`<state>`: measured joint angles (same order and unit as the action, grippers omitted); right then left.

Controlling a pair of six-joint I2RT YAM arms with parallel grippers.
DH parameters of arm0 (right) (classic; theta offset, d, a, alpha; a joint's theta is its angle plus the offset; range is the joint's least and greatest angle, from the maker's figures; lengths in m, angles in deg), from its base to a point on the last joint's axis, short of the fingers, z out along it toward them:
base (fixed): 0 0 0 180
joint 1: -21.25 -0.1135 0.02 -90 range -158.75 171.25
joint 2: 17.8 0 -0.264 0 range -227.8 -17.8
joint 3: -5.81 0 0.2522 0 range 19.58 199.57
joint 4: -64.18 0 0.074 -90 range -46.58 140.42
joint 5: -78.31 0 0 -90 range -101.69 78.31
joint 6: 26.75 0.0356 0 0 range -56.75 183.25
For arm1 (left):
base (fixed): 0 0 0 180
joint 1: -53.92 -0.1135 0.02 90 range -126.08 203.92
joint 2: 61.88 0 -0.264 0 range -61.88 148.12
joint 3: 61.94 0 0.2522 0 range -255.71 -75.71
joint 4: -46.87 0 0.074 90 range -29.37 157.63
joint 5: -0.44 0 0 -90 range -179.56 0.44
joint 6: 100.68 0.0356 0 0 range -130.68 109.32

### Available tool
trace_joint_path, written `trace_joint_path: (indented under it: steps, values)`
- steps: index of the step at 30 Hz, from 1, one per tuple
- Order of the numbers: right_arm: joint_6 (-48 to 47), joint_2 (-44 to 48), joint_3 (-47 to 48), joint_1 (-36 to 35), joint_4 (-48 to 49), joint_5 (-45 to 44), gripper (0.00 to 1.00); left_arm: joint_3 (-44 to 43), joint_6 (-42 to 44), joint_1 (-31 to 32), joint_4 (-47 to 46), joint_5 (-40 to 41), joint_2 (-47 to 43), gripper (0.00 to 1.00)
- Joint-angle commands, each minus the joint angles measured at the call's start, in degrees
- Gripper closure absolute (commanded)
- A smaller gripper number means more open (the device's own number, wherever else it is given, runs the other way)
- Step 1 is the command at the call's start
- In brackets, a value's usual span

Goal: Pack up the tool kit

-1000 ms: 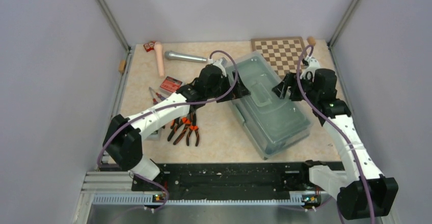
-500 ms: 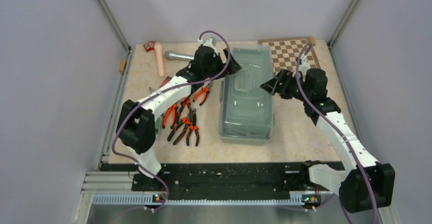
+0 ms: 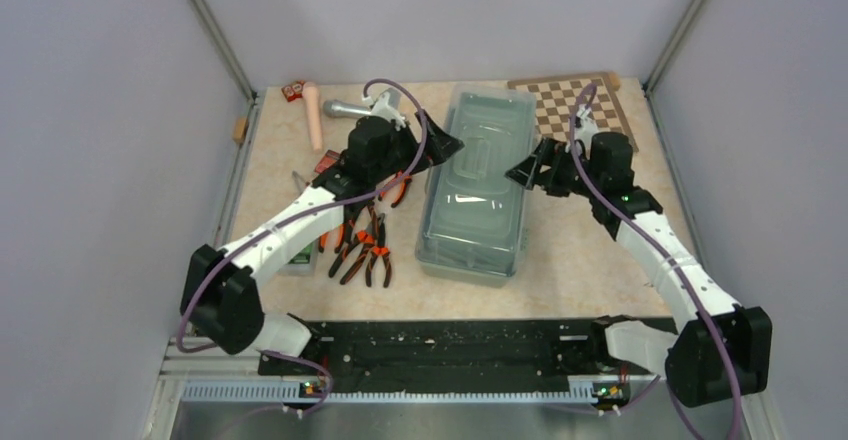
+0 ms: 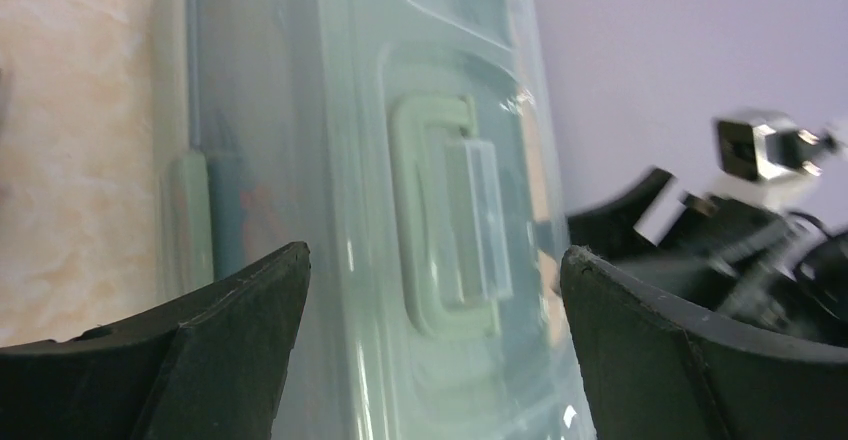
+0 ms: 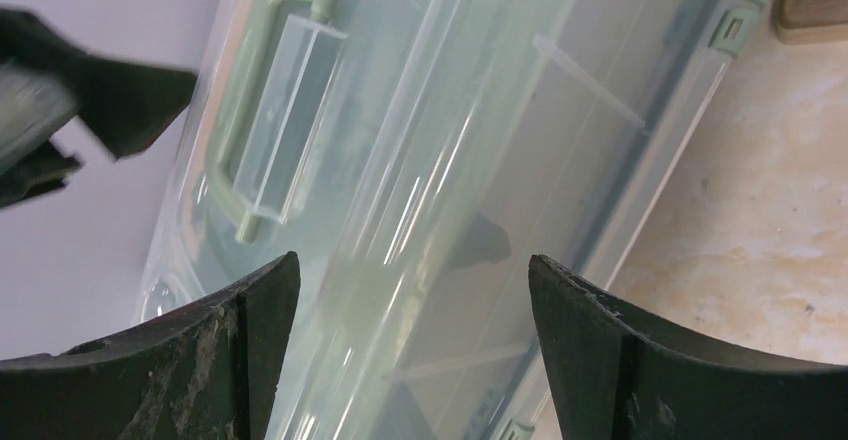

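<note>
The sage-green toolbox (image 3: 478, 195) lies lid shut in the middle of the table, its long side running nearly straight away from me. My left gripper (image 3: 441, 146) hovers open at its far left edge. My right gripper (image 3: 524, 171) stands open at its right edge. The left wrist view shows the translucent lid and its handle (image 4: 445, 230) between the spread left fingers (image 4: 435, 253). In the right wrist view the lid (image 5: 450, 160) fills the gap of the right gripper (image 5: 412, 260). Several orange-and-black pliers (image 3: 365, 252) lie left of the box. A small red box (image 3: 327, 164) peeks from under the left arm.
The wooden chessboard (image 3: 578, 106) lies at the back right, close to the right gripper. A silver microphone (image 3: 345, 110) and a pink cylinder (image 3: 313, 115) sit at the back left, with a small red item (image 3: 293, 90) in the corner. Grey walls close in both sides.
The toolbox has swung from a diagonal lie to nearly lengthwise and shifted left. Both grippers moved with it, the left arm pulling back to the left and uncovering more pliers.
</note>
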<state>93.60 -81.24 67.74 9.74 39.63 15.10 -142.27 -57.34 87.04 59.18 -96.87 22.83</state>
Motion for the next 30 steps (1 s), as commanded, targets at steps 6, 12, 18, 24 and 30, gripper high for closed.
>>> trace_joint_path:
  steps: [6, 12, 18, 24, 30]
  values:
    - [-4.3, -10.6, 10.1, 0.1, 5.7, 0.1, 0.16, 10.3, -10.2, 5.3, -10.7, -5.9, -8.6, 0.02]
    - [-7.2, -16.9, 16.3, 0.9, 7.7, 4.2, 0.16, 10.3, -12.4, 9.4, -14.3, -6.5, -8.3, 0.02]
    - [-8.2, -20.5, 17.9, 1.3, 9.6, 6.0, 0.16, 11.9, -10.1, 9.9, -13.3, -2.9, -12.7, 0.02]
    - [-8.7, -22.0, 19.5, 2.9, 8.8, 8.6, 0.15, 14.8, -3.9, 6.8, -4.5, 10.4, -22.3, 0.01]
    - [-9.1, -17.3, 19.2, 3.1, 6.9, 7.7, 0.13, 22.8, -6.2, -7.7, -8.0, -1.3, -23.8, 0.02]
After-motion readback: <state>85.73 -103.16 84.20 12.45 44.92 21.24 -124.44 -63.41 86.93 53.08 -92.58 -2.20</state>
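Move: The tool box stands between the hands: its middle is about 9 cm to the left hand's right, 10 cm nearer the base and 15 cm below. From the right hand, it is some 10 cm to the left, 4 cm back and 10 cm below. The nearest orange pliers lie about 8 cm left of the left hand and 4 cm back, 24 cm down. The chessboard is roughly 22 cm ahead of the right hand and 15 cm to its right, 20 cm below. Back towards the base some 10 cm and about 5 cm rightward, the left hand goes along the box's left side and pushes its near part right, then swings some 11 cm left and a little forward and up, clear of the box. Meanwhile the right hand, fingers open about the lid's right edge, slides some 9 cm forward along it, bearing on the far part. ##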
